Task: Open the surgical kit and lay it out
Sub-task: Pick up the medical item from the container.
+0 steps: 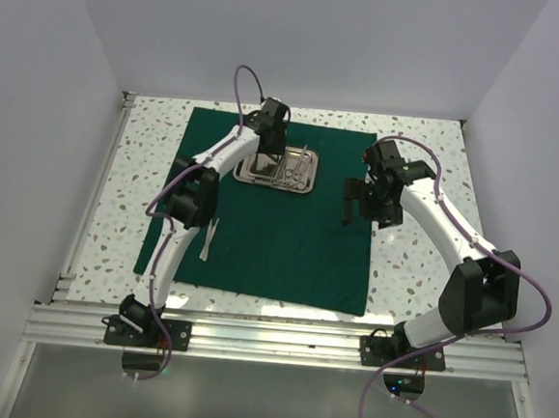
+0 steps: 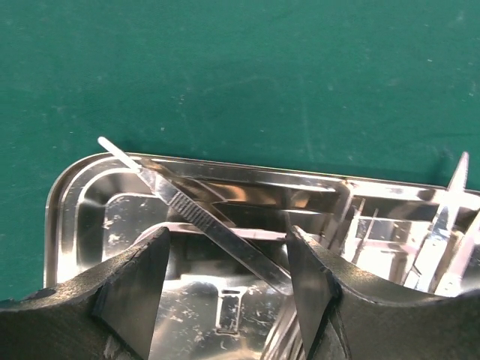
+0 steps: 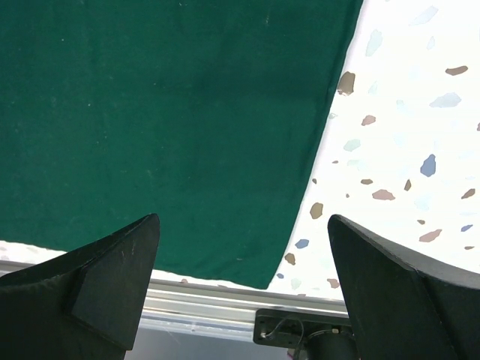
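Observation:
The dark green cloth (image 1: pixel 287 239) lies spread flat on the table. The shiny steel tray (image 1: pixel 305 187) sits on its far middle, with thin silver instruments (image 1: pixel 292 166) inside. My left gripper (image 1: pixel 269 155) hangs over the tray's left half. In the left wrist view the gripper (image 2: pixel 229 240) is open, and a flat ribbed silver instrument (image 2: pixel 195 214) runs slantwise between the fingers, its tip resting on the tray rim (image 2: pixel 67 195). More instruments (image 2: pixel 442 225) lie at the tray's right. My right gripper (image 1: pixel 350 203) is open and empty above the cloth's right part (image 3: pixel 150 112).
Two pale thin instruments lie on the cloth near its left edge, beside my left arm. Speckled tabletop (image 1: pixel 420 268) shows right of the cloth. An aluminium rail (image 1: pixel 279 340) runs along the near edge and also shows in the right wrist view (image 3: pixel 210 307). White walls enclose the table.

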Tool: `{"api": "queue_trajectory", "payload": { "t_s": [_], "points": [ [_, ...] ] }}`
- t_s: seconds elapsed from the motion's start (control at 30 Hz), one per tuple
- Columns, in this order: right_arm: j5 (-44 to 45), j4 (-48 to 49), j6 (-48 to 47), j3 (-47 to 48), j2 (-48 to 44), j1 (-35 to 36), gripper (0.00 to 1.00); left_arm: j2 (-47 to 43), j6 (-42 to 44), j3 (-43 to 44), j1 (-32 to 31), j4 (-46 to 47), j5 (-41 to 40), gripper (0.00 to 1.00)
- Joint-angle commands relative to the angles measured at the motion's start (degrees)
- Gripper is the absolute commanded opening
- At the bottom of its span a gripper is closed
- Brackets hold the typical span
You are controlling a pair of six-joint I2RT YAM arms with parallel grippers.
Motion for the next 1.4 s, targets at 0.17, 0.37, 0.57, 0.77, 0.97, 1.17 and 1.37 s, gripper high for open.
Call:
{"api": "queue_trajectory", "payload": {
  "t_s": [0.17,0.37,0.57,0.77,0.97,1.17,1.37],
  "points": [
    [0.32,-0.82,-1.04,1.72,0.54,-0.24,0.98,0.17,-1.41,0.92,0.34,0.48,-4.92,0.66],
    [0.15,-1.17,-1.39,2.16,0.89,-0.24,0.98,3.50,-1.94,2.50,0.51,0.13,-4.66,0.63],
    [-0.03,-1.87,-1.91,3.13,1.59,-0.33,0.98,5.88,-1.94,3.20,0.87,0.22,-3.16,0.43],
    [-0.38,-2.13,-1.83,4.09,2.47,-0.24,0.98,6.15,-1.59,2.85,1.13,0.13,-2.99,0.26],
    [-1.61,-1.87,-1.13,4.71,3.26,-0.24,0.99,4.66,-0.72,1.97,1.83,0.31,-2.64,0.00],
    [-2.14,-0.47,-0.33,4.36,3.35,-0.24,0.99,-1.40,1.39,0.92,2.27,1.36,-2.46,0.00],
    [-1.70,-0.03,-1.21,8.13,5.89,-0.24,0.98,-10.72,1.13,-0.04,4.03,-0.92,0.26,0.00]
  ]
}}
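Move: The scalpel lies slantwise between the open left fingers, its middle about 1 cm ahead, 1 cm to the left and 1 cm below. From that hand the nearest slim tools in the tray are some 3 cm to the right and 1 cm back, and the scissors about 7 cm to the right and 1 cm back, both roughly 2 cm lower. From the right hand the scalpel is about 29 cm ahead, 18 cm left and 11 cm below. Ease the left gripper about 2 cm forward and 1.5 cm left within the tray, sinking only slightly, so the ribbed part of the scalpel comes between the fingertips. Close from about two-thirds open to nearly shut, pinching the scalpel across its flat handle, then start up and left, some 1.5 cm, keeping the grip. ##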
